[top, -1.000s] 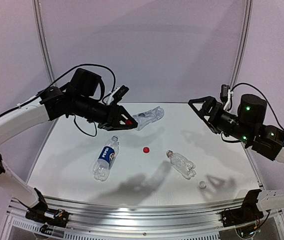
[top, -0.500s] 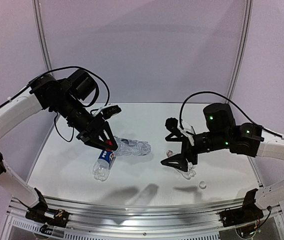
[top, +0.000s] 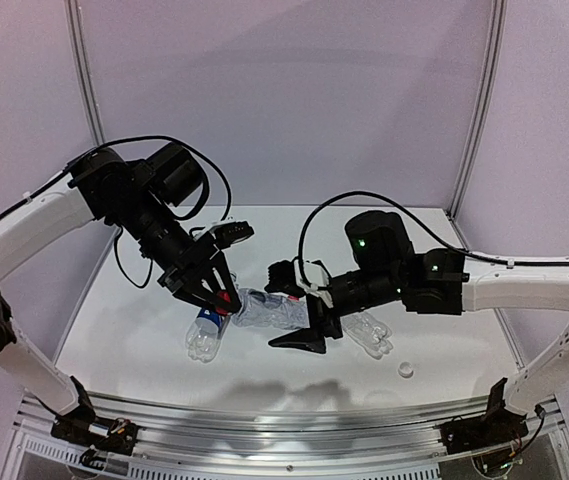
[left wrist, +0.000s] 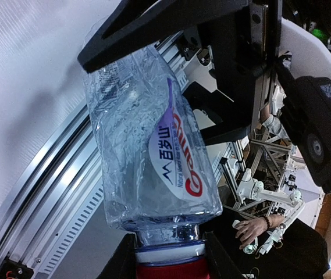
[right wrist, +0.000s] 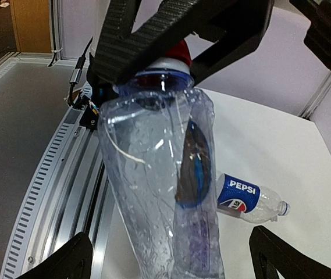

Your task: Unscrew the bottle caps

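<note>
My left gripper [top: 222, 298] is shut on the red bottle cap [top: 226, 296] of a clear, crumpled bottle [top: 264, 308], held level above the table. In the left wrist view the cap [left wrist: 171, 271] sits between my fingers [left wrist: 120, 263], with the labelled bottle [left wrist: 148, 145] pointing away. My right gripper [top: 289, 308] is open, its jaws standing wide on either side of the bottle's body [right wrist: 159, 192] with gaps on both sides. The Pepsi bottle [top: 204, 335] lies below the held one. A ribbed bottle [top: 369, 335] lies to the right, and a whitish cap [top: 405, 369] rests near it.
The white table [top: 444, 260] ends at a metal rail [top: 284, 420] along the near edge. In the right wrist view the Pepsi bottle [right wrist: 249, 200] lies on the table behind the held bottle. White walls and frame posts [top: 474, 110] close off the back.
My left arm has brought the bottle down and toward the table's middle. My right arm has swung left, and its open jaws now straddle the bottle's body.
</note>
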`<state>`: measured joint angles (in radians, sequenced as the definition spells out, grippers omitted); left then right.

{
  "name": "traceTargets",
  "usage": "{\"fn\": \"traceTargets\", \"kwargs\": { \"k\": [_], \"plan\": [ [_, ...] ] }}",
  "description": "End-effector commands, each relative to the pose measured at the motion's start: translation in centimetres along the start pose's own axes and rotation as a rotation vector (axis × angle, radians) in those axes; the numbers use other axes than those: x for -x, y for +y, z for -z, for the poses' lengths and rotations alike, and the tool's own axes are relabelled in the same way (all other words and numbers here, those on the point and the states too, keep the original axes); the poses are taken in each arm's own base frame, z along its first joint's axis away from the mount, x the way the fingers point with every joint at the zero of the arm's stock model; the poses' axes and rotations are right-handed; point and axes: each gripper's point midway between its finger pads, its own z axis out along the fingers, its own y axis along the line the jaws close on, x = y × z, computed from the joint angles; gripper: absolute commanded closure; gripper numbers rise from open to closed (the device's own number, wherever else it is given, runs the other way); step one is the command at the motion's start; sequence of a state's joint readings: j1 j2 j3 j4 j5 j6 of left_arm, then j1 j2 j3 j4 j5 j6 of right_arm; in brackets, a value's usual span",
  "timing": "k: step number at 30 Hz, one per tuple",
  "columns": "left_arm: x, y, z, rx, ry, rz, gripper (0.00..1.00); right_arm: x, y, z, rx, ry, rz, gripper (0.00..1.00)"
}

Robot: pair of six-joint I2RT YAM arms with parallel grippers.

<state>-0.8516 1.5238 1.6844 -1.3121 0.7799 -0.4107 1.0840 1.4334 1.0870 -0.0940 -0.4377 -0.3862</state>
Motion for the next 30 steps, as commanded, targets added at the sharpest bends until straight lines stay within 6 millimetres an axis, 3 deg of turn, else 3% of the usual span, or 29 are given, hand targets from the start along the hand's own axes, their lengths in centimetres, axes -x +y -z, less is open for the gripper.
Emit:
{"fn": "traceTargets", "kwargs": {
  "k": [1,11,23,28,30],
  "plan": [
    [0.0,-0.6,0.3,-0.03,0.002,-0.014,0.99,1.6,0.2,-0.8,0.008,-0.066,0.029,0.09],
    [-0.5,-1.6,0.8,-0.148,-0.02,-0.089,0.99,2.1,1.6,-1.9,0.027,-0.142,-0.015,0.36],
    [-1.9,-2.4,2.0,-0.194,-0.002,-0.146,1.0,1.6,2.3,-1.7,0.052,-0.112,-0.011,0.4],
    [-2.0,-2.6,2.1,-0.201,-0.007,-0.154,1.0,1.8,2.6,-1.9,0.068,-0.11,-0.019,0.63],
    [-1.9,-2.7,2.2,-0.208,-0.013,-0.156,0.99,1.8,2.9,-2.0,0.074,-0.107,-0.018,0.66]
  ]
}}
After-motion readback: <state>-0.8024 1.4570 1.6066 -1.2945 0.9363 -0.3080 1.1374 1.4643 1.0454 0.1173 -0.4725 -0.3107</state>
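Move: The wrapped bottle's body lies roughly 8 cm to the right of the left hand, which pinches its red cap, and about 2 cm lower. It lies 3 cm to the left of the right hand's open fingers, level in height. On the table, the Pepsi bottle lies about 20 cm ahead of the left hand, 7 cm left and 26 cm below; the clear bottle is some 15 cm ahead of the right hand, 17 cm right and 22 cm below. Right hand eases about 3 cm left and back, closing around the bottle body; left keeps its cap pinch, rising slightly. ##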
